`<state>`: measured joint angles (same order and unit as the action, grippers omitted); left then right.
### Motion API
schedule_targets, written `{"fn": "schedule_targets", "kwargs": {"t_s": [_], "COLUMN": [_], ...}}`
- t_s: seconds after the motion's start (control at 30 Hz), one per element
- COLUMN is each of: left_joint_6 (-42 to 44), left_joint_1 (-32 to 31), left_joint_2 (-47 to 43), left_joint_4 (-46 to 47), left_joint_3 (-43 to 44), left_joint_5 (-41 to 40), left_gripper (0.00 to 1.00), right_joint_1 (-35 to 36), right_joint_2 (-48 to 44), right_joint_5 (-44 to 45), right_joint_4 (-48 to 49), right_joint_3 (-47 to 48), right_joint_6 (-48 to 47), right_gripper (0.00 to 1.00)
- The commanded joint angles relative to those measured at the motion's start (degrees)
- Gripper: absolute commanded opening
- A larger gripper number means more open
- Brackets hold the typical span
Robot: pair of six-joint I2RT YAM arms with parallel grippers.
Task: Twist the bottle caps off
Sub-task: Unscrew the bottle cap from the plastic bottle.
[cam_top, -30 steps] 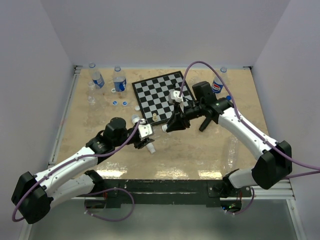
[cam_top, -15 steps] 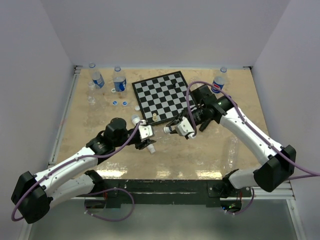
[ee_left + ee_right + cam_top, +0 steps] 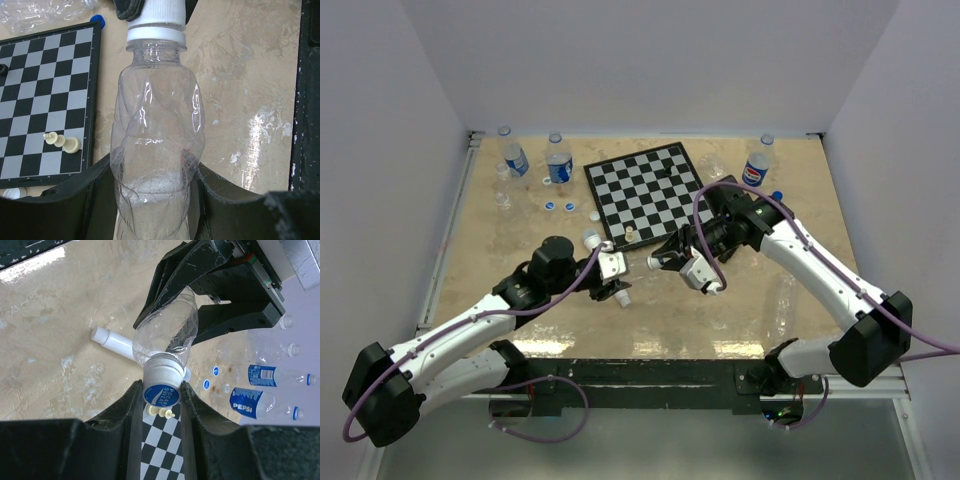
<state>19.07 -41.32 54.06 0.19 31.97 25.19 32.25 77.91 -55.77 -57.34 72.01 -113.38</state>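
A small clear bottle (image 3: 157, 145) is held level above the table between both arms. My left gripper (image 3: 155, 200) is shut on its body, with a black finger (image 3: 85, 195) pressed against each side. Its white bottle cap (image 3: 161, 382), with a blue printed top, sits between the pads of my right gripper (image 3: 161, 392), which is shut on it. In the top view, the right gripper (image 3: 656, 262) meets the left gripper (image 3: 620, 282) just in front of the chessboard (image 3: 645, 185). Other bottles (image 3: 558, 160) stand at the back left, and a Pepsi one (image 3: 756, 168) at the back right.
A pale chess piece (image 3: 630, 235) stands on the chessboard's near edge. Loose blue caps (image 3: 549, 206) and a white cap (image 3: 593, 215) lie left of the board. A white stick (image 3: 112, 341) lies on the table under the held bottle. Walls enclose the table.
My right wrist has turned about the cap, and its camera block has swung from above the gripper to below it. The left arm and the bottle have stayed put.
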Motion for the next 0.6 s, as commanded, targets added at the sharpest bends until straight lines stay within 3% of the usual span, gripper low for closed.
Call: {"fn": "schedule_targets", "kwargs": {"t_s": [0.0,0.13,0.2,0.33,0.43,0.57], "left_joint_6": [-0.61,-0.61,-0.61,-0.61,-0.61,-0.70], "left_joint_1": [0.45,0.45,0.36,0.45,0.45,0.27], "left_joint_2": [-0.80,-0.89,-0.89,-1.06,-0.98,-0.63], "left_joint_4": [2.80,2.80,2.80,2.71,2.80,2.89], "left_joint_3": [1.34,1.26,1.26,1.26,1.26,1.34], "left_joint_5": [-0.67,-0.76,-0.76,-0.76,-0.58,-0.32], "left_gripper": [0.05,0.05,0.05,0.05,0.05,0.05], "right_joint_1": [-0.96,-1.75,-2.36,-4.03,-4.83,-4.83], "right_joint_2": [-1.18,-1.88,-3.11,-5.74,-7.07,-4.88], "right_joint_5": [-0.56,-2.76,-2.94,-2.59,-1.54,-3.12], "right_joint_4": [-2.69,1.52,5.29,14.51,23.92,20.79], "right_joint_3": [-1.43,-0.56,-0.29,-0.73,-2.48,-3.37], "right_joint_6": [0.17,13.58,22.89,43.98,67.96,78.64], "right_gripper": [0.15,0.52,0.62,0.68,0.71,0.74]}}
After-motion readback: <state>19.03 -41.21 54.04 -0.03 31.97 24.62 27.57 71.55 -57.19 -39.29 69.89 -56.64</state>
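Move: The white bottle cap sits between the right hand's fingertips, practically at that hand's point, with its bottle running down to the left hand. From the left hand the cap is about 4 cm ahead, 8 cm to the right and 6 cm higher. On the table some 22 cm beneath the right hand, the white tube lies about 6 cm ahead and 13 cm left, and the pale chess piece about 15 cm ahead and 7 cm left. The right fingers let go of the cap, spreading wide, and the hand backs off, rising about 4 cm with a small shift to the right and forward. As it comes away it rolls some 40 degrees clockwise, seen along its fingers towards the cap. The left hand stays put and keeps its grip on the bottle. ##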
